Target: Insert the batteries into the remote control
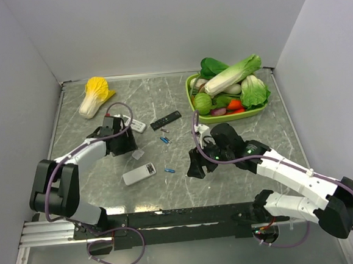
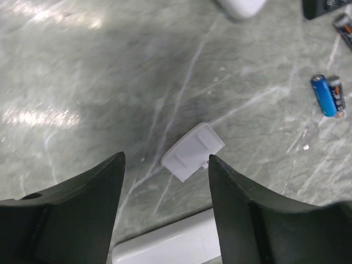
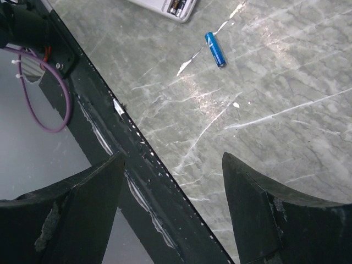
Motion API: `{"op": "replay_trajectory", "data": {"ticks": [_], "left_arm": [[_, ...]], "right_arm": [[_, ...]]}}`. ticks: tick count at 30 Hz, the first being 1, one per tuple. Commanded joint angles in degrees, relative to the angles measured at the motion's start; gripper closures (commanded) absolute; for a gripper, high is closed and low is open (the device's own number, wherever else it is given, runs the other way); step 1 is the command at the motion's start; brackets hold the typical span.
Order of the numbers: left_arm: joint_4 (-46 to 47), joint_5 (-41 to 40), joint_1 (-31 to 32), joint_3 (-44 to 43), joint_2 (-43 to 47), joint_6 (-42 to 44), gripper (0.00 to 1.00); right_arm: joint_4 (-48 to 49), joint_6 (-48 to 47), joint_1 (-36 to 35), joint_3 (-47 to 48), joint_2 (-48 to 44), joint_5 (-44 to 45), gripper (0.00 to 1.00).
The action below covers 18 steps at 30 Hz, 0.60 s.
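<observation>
The remote control lies white back up at the table's near middle. Its open end shows dark cells inside. A small grey-white cover lies loose just beyond my left gripper, which hangs open over it with nothing between the fingers. The remote's white edge shows below the jaws. A blue and a dark battery lie side by side to the right, with another further off. A single blue battery lies ahead of my right gripper, which is open and empty over the table's near edge.
A slim black remote and a smaller white remote lie behind the batteries. A green tray of toy vegetables stands at the back right. A yellow cabbage sits at the back left. The black rail borders the table.
</observation>
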<state>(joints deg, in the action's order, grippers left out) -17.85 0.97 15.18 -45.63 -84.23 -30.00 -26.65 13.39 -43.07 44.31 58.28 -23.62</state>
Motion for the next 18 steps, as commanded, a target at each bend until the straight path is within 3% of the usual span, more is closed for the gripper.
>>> {"op": "replay_trajectory", "data": {"ticks": [1, 9, 18], "left_arm": [[2.6, 4.9, -0.2, -3.0, -1.7, 8.8, 0.37], [0.8, 4.9, 1.9, -5.8, -6.9, 9.7, 0.59], [-4.9, -0.2, 6.8, -10.3, -11.7, 9.0, 0.68]], "right_arm": [[0.5, -0.3, 0.4, 3.2, 1.2, -1.4, 0.21], [0.6, 0.1, 0.4, 4.6, 3.5, -1.8, 0.21], [0.6, 0.4, 0.4, 5.1, 5.0, -2.0, 0.21]]}}
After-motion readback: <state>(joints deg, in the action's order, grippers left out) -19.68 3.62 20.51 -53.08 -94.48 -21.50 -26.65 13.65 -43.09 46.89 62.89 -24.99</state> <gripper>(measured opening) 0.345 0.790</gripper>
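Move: The battery cover lies on the table about 4 cm to the left hand's right, 1 cm back and some 3 cm below it. The opened remote sits about 9 cm straight back from the cover. The pair of batteries is roughly 12 cm to the cover's right and 5 cm farther out. From the right hand, the cover is some 13 cm ahead, 25 cm left and 14 cm below. Bring the left gripper about 4 cm to the right and some 2 cm down onto the battery cover, turning it roughly 15 degrees clockwise as it goes. Close the fingers from two thirds open to about one third, so that they come down on either side of the cover, with the left finger against its left edge. ##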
